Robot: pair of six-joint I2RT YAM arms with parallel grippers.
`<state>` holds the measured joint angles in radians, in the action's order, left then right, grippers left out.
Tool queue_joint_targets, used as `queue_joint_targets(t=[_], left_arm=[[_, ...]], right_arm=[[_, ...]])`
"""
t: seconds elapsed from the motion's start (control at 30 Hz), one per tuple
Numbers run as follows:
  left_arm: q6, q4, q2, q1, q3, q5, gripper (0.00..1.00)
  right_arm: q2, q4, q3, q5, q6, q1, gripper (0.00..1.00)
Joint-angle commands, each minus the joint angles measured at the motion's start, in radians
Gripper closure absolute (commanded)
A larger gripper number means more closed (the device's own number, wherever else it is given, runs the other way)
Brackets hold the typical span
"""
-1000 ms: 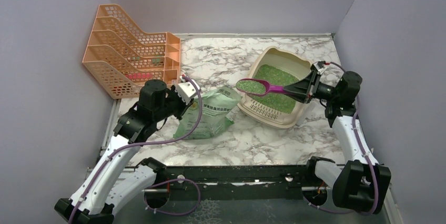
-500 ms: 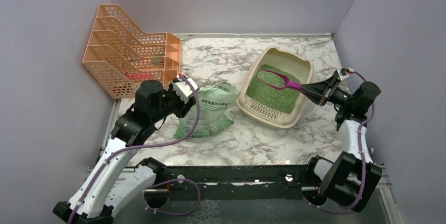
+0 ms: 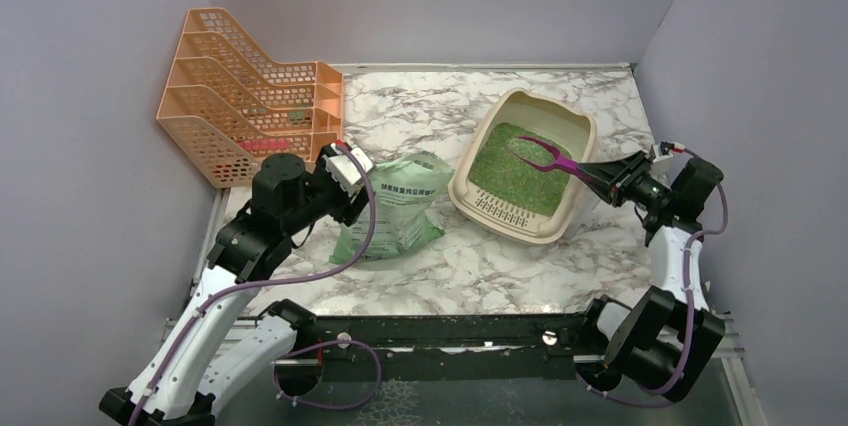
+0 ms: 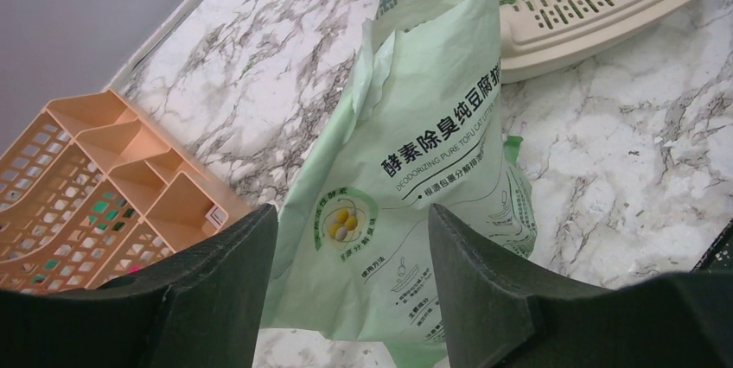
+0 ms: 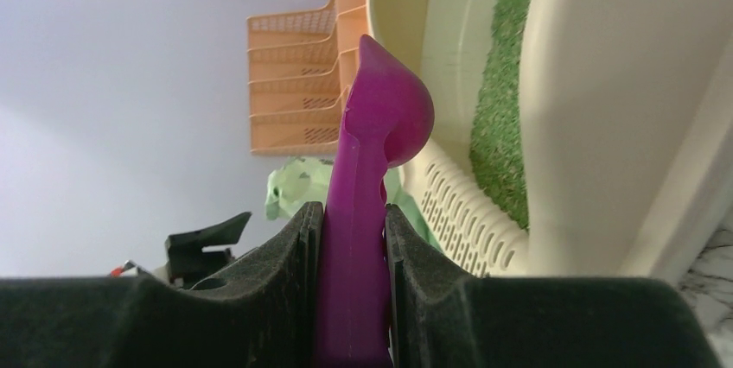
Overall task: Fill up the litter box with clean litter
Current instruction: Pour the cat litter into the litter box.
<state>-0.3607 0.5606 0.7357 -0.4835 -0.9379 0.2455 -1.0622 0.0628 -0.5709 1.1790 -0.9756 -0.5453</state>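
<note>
The beige litter box [image 3: 545,101] sits right of centre on the marble table, with a layer of green clean litter [image 3: 510,171] inside. A magenta scoop [image 3: 545,156] hangs over it, turned on edge. My right gripper [image 3: 612,174] is shut on the scoop's handle [image 5: 353,238] at the box's right rim. The translucent green litter bag [image 3: 395,211] lies slumped left of the box. My left gripper [image 3: 350,171] hovers open above it; in the left wrist view the bag [image 4: 415,152] lies below the spread fingers [image 4: 233,256], which do not touch it.
An orange mesh file rack [image 3: 250,96] stands at the back left, close behind my left arm. Grey walls enclose the table on the left, back and right. The box's slotted lip [image 4: 605,5] faces the bag.
My left gripper has opened and let go of the bag, which has slumped lower. My right arm drew back to the right and rolled the scoop on edge; its granules are now in the box.
</note>
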Motion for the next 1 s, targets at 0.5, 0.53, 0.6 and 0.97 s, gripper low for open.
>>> queue_joint_targets(t=[0.5,0.53,0.6,0.97], left_arm=[[0.039,-0.063,-0.019,0.003,-0.065,-0.031,0.20],[0.042,-0.063,-0.023,0.003,-0.066,-0.033,0.19],[0.047,-0.063,-0.030,0.003,-0.066,-0.038,0.16],[0.064,-0.059,-0.035,0.003,-0.070,-0.048,0.10]], right_arm=[[-0.164,-0.250,-0.308,-0.485,0.222,0.265,0.99],[-0.176,-0.240,-0.316,-0.500,0.220,0.277,0.99],[-0.201,-0.219,-0.329,-0.513,0.211,0.297,0.99],[-0.281,-0.185,-0.401,-0.597,0.199,0.346,0.99]])
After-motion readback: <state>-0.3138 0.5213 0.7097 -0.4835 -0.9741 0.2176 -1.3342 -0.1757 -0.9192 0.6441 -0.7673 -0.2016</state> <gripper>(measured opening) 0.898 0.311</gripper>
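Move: The litter box's middle, filled with litter, lies about 17 cm left of the right hand and 1 cm ahead, some 10 cm below; the litter bag is about 51 cm to the right hand's left and 8 cm back. From the left hand the litter box is some 42 cm right and 10 cm ahead, the litter bag about 9 cm right, level with it and lower, the orange rack 26 cm left and 28 cm ahead. Right hand carries the scoop about 9 cm forward over litter, tip dipping; left rises 3 cm, opening wider. ##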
